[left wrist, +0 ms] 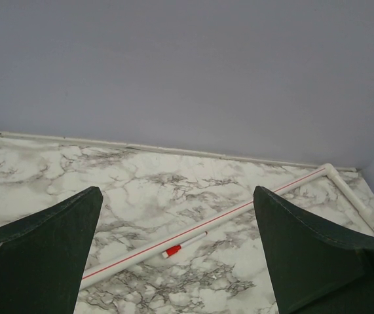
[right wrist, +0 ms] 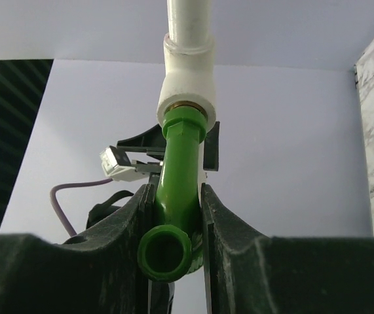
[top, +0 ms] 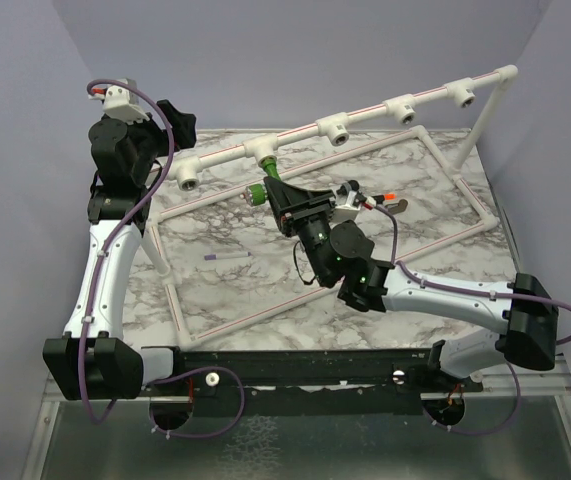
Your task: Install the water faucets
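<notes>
My right gripper (right wrist: 173, 188) is shut on a bright green water faucet (right wrist: 180, 163). The faucet's upper end sits in the brass-ringed mouth of a white T-socket (right wrist: 185, 85), and its round open spout faces the wrist camera. In the top view the right gripper (top: 269, 186) sits just under the second T-socket from the left (top: 263, 150), with the green faucet (top: 256, 193) at its tip. My left gripper (left wrist: 177, 191) is open and holds nothing. It hangs over the marble table (left wrist: 147, 190) at the back left, and its arm (top: 130, 140) is raised there.
The white pipe frame (top: 365, 115) carries several T-sockets along its raised, slanted bar. Its base pipes (top: 445, 170) lie on the table. A purple pen (top: 227, 257) lies inside the frame. A red-capped pen (left wrist: 180, 246) lies beside a red-striped pipe (left wrist: 239, 210).
</notes>
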{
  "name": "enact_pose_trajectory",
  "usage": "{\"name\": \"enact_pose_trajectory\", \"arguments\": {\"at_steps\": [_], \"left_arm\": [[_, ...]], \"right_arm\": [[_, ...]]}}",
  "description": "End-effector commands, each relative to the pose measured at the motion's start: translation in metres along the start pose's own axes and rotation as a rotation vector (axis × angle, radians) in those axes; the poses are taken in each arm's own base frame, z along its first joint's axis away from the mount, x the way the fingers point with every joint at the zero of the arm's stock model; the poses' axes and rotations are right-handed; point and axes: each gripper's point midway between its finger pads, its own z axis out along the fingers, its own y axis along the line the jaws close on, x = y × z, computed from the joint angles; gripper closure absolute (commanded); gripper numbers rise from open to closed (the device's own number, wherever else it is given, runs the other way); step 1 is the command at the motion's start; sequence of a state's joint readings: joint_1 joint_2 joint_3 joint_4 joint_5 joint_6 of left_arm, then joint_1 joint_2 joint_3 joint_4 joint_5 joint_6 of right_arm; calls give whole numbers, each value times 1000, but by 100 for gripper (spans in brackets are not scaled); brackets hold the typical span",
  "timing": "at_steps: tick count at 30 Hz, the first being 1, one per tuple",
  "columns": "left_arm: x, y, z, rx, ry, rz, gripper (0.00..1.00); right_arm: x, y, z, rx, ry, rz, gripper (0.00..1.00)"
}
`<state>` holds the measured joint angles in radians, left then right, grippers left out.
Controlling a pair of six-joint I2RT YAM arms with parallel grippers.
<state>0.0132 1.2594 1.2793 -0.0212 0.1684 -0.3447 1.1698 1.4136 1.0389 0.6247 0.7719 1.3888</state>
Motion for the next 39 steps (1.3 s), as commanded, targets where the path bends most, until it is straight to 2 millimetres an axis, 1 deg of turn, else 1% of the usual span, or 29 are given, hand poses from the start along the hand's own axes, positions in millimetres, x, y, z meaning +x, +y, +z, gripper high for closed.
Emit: {"name": "enact_pose_trajectory", "arguments": {"at_steps": [1, 5, 6, 9, 12, 17, 19, 20, 25, 30, 39], "left_arm": [[96, 32, -3, -91, 290, -61, 1], [96, 32, -3, -91, 290, -62, 1], [96, 32, -3, -91, 291, -62, 1], [96, 32, -3, -91, 290, -61, 1], [97, 33, -3, -92, 291, -62, 1], [97, 33, -2, -92, 293, -64, 1], [97, 33, -2, -91, 294, -64, 1], [98, 33, -2, -92, 294, -64, 1], [98, 33, -2, -92, 293, -64, 1], [98, 33, -2, -93, 295, -64, 1], [99, 34, -1, -95, 298, -65, 1]], "right_arm": [[47, -7, -25, 39, 233, 103, 99], [45, -5, -26, 35, 231, 70, 99], [45, -6, -26, 35, 232, 58, 96], [43, -7, -27, 40, 231, 30, 81], [41, -9, -28, 46, 226, 8, 69], [36, -10, -31, 47, 220, -32, 54], [34, -8, -32, 42, 218, -46, 45], [33, -7, -32, 41, 216, -55, 43], [26, -5, -35, 31, 205, -92, 39], [15, -9, -41, 46, 188, -136, 37], [-15, -4, -54, 45, 139, -282, 34]]}}
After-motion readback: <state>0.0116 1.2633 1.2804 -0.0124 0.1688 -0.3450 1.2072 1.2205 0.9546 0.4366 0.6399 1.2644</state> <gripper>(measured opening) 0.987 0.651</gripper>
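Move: The right fingers hold the green faucet, its middle about 3 cm ahead and 1 cm left of the hand point. The white tee that takes it is some 9 cm ahead, 3 cm left, slightly higher; the left-end tee is 4 cm ahead, 18 cm left, and the middle tee 14 cm ahead, 12 cm right. From the idle left hand, the faucet is roughly 14 cm back and 19 cm right. The right fingers open, letting go of the faucet, and the hand backs about 5 cm away, lastly drifting right. ##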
